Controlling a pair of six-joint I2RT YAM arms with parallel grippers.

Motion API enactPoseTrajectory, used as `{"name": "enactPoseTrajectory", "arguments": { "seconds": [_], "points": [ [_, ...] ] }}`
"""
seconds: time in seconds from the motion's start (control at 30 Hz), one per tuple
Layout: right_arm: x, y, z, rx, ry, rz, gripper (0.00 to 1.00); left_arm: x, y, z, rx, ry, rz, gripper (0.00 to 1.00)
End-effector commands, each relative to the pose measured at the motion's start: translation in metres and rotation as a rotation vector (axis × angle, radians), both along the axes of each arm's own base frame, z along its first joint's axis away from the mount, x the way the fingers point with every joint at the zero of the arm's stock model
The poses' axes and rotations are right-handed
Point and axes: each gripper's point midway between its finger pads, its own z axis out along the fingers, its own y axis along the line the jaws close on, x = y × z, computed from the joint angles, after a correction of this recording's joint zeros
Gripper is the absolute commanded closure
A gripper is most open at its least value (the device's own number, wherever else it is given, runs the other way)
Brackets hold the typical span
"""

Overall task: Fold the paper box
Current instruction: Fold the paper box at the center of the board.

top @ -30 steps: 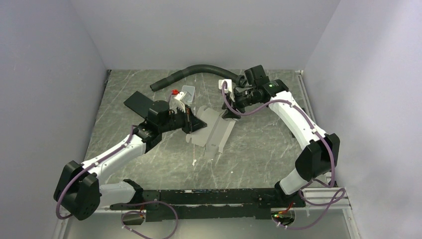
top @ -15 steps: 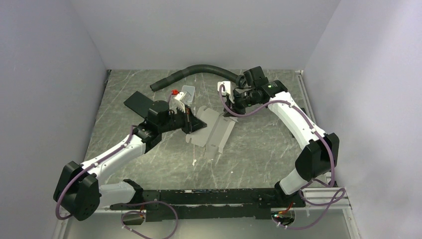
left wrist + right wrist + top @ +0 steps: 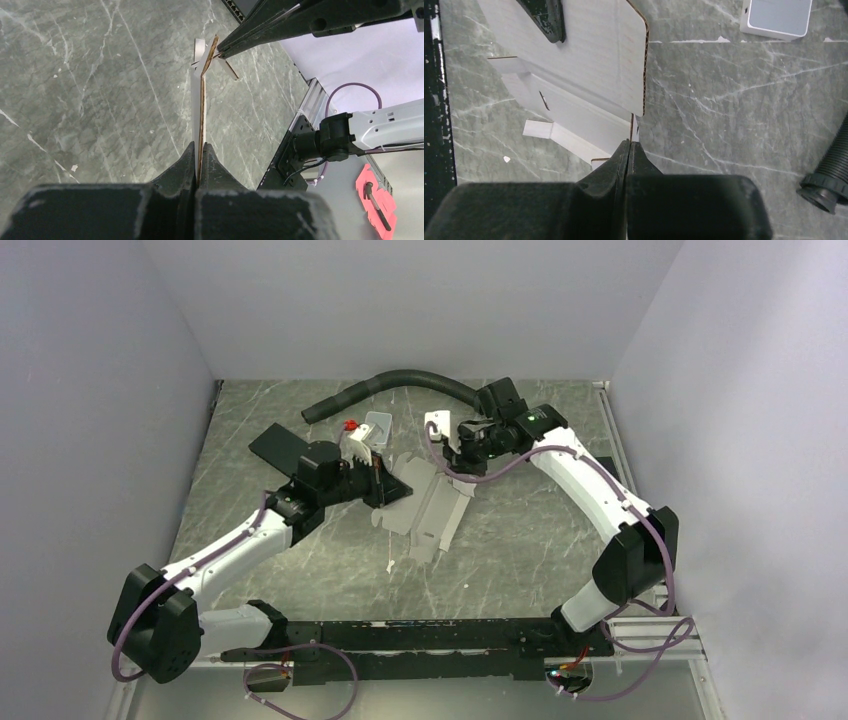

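Note:
The paper box (image 3: 432,508) is a white creased die-cut sheet held up above the marble table by both grippers. My left gripper (image 3: 378,480) is shut on its left edge. The left wrist view shows the paper box (image 3: 202,102) edge-on, running up from between the left gripper's (image 3: 199,150) fingers. My right gripper (image 3: 456,462) is shut on the sheet's far right edge. In the right wrist view the paper box (image 3: 594,55) spreads out above the right gripper's (image 3: 629,145) closed tips, with tabbed flaps at the lower left.
A black flat pad (image 3: 283,447) lies left of the left gripper. A black ribbed hose (image 3: 390,386) curves along the back of the table. A light grey tile (image 3: 378,424) sits beside a small red piece (image 3: 351,425). Grey walls close in both sides.
My right gripper has shut on the sheet's far edge. The sheet has shifted slightly left. The left gripper has kept its grip.

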Motion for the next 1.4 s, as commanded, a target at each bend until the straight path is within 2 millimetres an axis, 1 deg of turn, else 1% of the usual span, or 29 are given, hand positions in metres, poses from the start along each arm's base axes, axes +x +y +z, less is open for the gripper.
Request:
{"name": "enactPoseTrajectory", "arguments": {
  "seconds": [0.0, 0.07, 0.2, 0.3, 0.47, 0.57, 0.7, 0.8, 0.93, 1.03, 1.13, 1.3, 1.37],
  "points": [
    [0.007, 0.019, 0.025, 0.017, -0.045, -0.082, 1.00, 0.013, -0.004, 0.028, -0.020, -0.074, 0.022, 1.00],
    [0.016, 0.020, 0.024, -0.005, -0.044, -0.156, 1.00, 0.013, -0.005, 0.029, -0.021, -0.077, 0.015, 1.00],
    [0.023, 0.029, 0.028, -0.042, -0.041, -0.233, 1.00, 0.013, -0.010, 0.025, -0.014, -0.065, -0.010, 1.00],
    [0.019, 0.037, 0.023, -0.094, -0.026, -0.251, 1.00, 0.013, -0.010, 0.022, -0.002, -0.057, -0.013, 1.00],
    [0.012, 0.045, 0.012, -0.145, -0.006, -0.300, 1.00, 0.017, -0.005, 0.021, 0.014, -0.046, 0.033, 1.00],
    [0.012, 0.048, 0.012, -0.139, -0.010, -0.343, 1.00, 0.022, 0.000, 0.019, 0.006, -0.025, 0.094, 1.00],
    [0.014, 0.052, 0.014, -0.121, 0.000, -0.404, 1.00, 0.023, 0.000, 0.020, -0.022, -0.006, 0.114, 1.00],
    [0.008, 0.057, 0.010, -0.105, 0.046, -0.402, 1.00, 0.023, 0.000, 0.022, -0.041, 0.005, 0.128, 1.00],
    [0.003, 0.054, 0.002, -0.100, 0.047, -0.397, 1.00, 0.022, 0.002, 0.024, -0.066, 0.008, 0.146, 1.00],
    [-0.006, 0.053, -0.002, -0.069, 0.044, -0.366, 1.00, 0.020, 0.002, 0.028, -0.098, 0.004, 0.144, 1.00],
    [-0.015, 0.056, -0.005, -0.030, 0.054, -0.326, 0.90, 0.016, -0.001, 0.032, -0.132, -0.012, 0.113, 1.00],
    [-0.025, 0.061, -0.012, 0.002, 0.117, -0.279, 0.78, 0.013, -0.006, 0.029, -0.140, -0.013, 0.071, 1.00],
    [-0.026, 0.062, -0.015, 0.013, 0.147, -0.274, 0.77, 0.011, -0.006, 0.027, -0.135, -0.010, 0.063, 1.00]
  ]
}}
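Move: Pinched shut on a corner flap at the paper box's far right end, the right hand is working towards the large panel, whose middle is about 9 cm to its left, 5 cm back and slightly lower. The side wall hangs some 8 cm back, 2 cm left and 5 cm below it; the white device lies roughly 10 cm ahead, 16 cm left, well below. From the left hand, gripping the panel, that side wall is about 6 cm right, 4 cm back and 4 cm below. Swinging the pinched flap leftwards in front of the panel, the right hand travels about 4 cm left, first slightly forward, then down some 3 cm and back, while turning clockwise roughly 20 degrees; at the end its fingers part and let go beside the panel. The left hand keeps its pinch, easing forward 2 cm, partly back again, and turning slightly counter-clockwise. ##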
